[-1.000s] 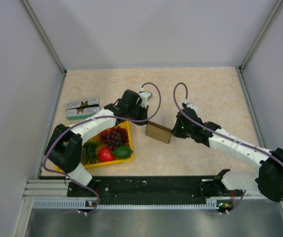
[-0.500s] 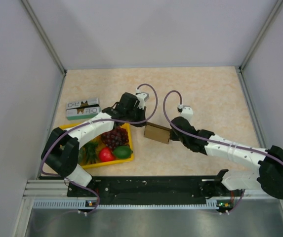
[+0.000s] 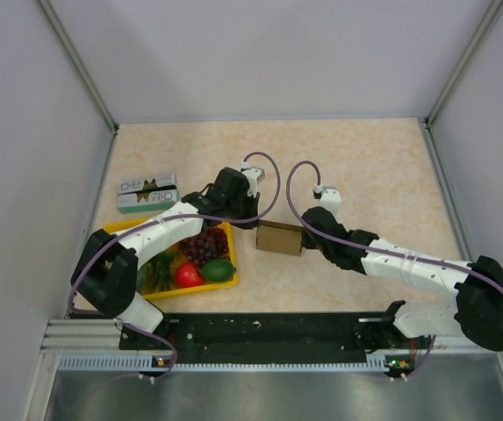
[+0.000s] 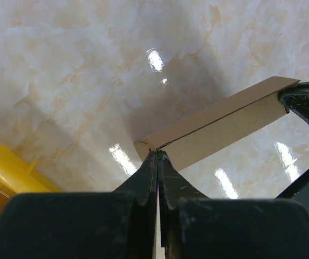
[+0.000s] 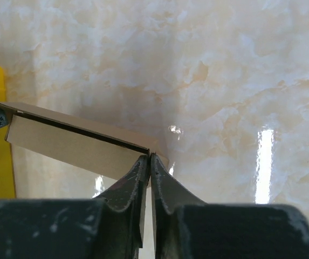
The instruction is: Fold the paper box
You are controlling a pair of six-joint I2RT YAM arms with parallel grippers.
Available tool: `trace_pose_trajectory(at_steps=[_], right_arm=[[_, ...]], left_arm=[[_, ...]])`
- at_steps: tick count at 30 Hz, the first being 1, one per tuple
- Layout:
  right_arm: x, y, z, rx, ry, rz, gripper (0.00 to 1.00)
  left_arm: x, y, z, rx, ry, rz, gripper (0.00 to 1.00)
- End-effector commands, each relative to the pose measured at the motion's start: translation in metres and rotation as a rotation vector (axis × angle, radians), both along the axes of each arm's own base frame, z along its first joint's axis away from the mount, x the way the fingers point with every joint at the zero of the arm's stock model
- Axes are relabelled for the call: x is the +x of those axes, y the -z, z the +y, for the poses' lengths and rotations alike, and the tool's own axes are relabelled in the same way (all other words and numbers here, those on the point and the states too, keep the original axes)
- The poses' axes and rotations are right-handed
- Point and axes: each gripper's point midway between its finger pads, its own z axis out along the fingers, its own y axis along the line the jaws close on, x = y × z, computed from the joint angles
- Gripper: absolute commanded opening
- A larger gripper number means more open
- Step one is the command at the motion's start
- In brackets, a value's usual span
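Note:
The paper box (image 3: 279, 237) is a small brown cardboard piece held above the beige table between the two arms. My left gripper (image 3: 253, 224) is shut on its left end; in the left wrist view the fingertips (image 4: 157, 156) pinch the corner of the paper box (image 4: 219, 127). My right gripper (image 3: 305, 235) is shut on the right end, and the right wrist view shows it (image 5: 149, 158) clamped on the corner of the paper box (image 5: 68, 141). The opposite gripper's dark finger shows at each far end.
A yellow tray (image 3: 230, 260) with grapes, a red fruit, a green fruit and greens lies left of the box, under the left arm. A green-and-white printed carton (image 3: 147, 193) rests at the far left. Grey walls enclose the table on three sides.
Both arms shifted and the box, tilted a second ago, now hangs nearly level between them. The right gripper turned a little while holding the box's right end.

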Motion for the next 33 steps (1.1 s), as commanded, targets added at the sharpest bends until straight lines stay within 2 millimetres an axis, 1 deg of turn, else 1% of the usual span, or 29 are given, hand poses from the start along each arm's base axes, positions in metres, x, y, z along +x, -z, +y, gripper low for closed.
trace_pose_trajectory(at_steps=[1,2,4,5,7,13,15,18,21,25,28,29,33], right_arm=[[-0.019,0.010,0.015,-0.012,-0.127,0.069,0.12],[-0.020,0.005,0.015,-0.002,-0.133,0.060,0.15],[-0.023,0.000,0.018,0.021,-0.158,0.057,0.22],[-0.021,-0.006,0.019,0.038,-0.161,0.051,0.23],[-0.024,-0.010,0.021,0.065,-0.177,0.067,0.27],[-0.025,-0.018,0.010,0.163,-0.151,0.093,0.40],[-0.026,-0.015,0.008,0.181,-0.141,0.109,0.43],[-0.026,-0.012,0.011,0.209,-0.119,0.134,0.47],[-0.027,-0.003,0.012,0.211,-0.106,0.164,0.48],[-0.030,0.008,0.018,0.252,-0.092,0.202,0.49],[-0.027,0.016,0.016,0.253,-0.050,0.218,0.48],[-0.027,0.023,0.015,0.240,-0.036,0.234,0.48],[-0.025,0.035,0.010,0.228,0.023,0.261,0.47]], left_arm=[[-0.014,-0.015,-0.014,-0.058,0.016,-0.036,0.00],[-0.014,-0.017,-0.014,-0.060,0.015,-0.046,0.00],[-0.014,-0.013,-0.010,-0.039,-0.004,-0.060,0.00],[-0.014,-0.014,-0.009,-0.037,-0.011,-0.067,0.00],[-0.013,-0.011,-0.007,-0.032,-0.028,-0.077,0.00],[-0.015,-0.011,-0.003,-0.028,-0.042,-0.104,0.00],[-0.016,-0.013,-0.002,-0.029,-0.045,-0.108,0.00],[-0.017,-0.015,-0.004,-0.036,-0.041,-0.110,0.00],[-0.018,-0.015,-0.003,-0.032,-0.041,-0.111,0.00],[-0.020,-0.018,-0.003,-0.035,-0.039,-0.117,0.00],[-0.022,-0.019,-0.003,-0.035,-0.036,-0.107,0.00],[-0.022,-0.020,-0.005,-0.036,-0.033,-0.105,0.00],[-0.027,-0.018,-0.005,-0.030,-0.028,-0.073,0.00]])
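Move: The upright paper box spans the gap between the hands. Its middle is about 5 cm to the left hand's right, 1 cm nearer the base and some 3 cm below. From the right hand it lies about 5 cm left, 1 cm ahead and 2 cm lower. To the left hand's left, in the yellow bin and roughly 6 cm lower, are the grapes (13 cm over, 3 cm back) and the avocado (9 cm over, 8 cm back). Backwards off the box's right end goes the right hand, about 3 cm and slightly left, its shut fingers opening to half; it rises a little, then sinks some 2.5 cm with the fingers tilting steeper by nearly 20 degrees, to straddle the right top corner. The left fingers keep their pinch on the left top corner and draw it back about 2 cm. ##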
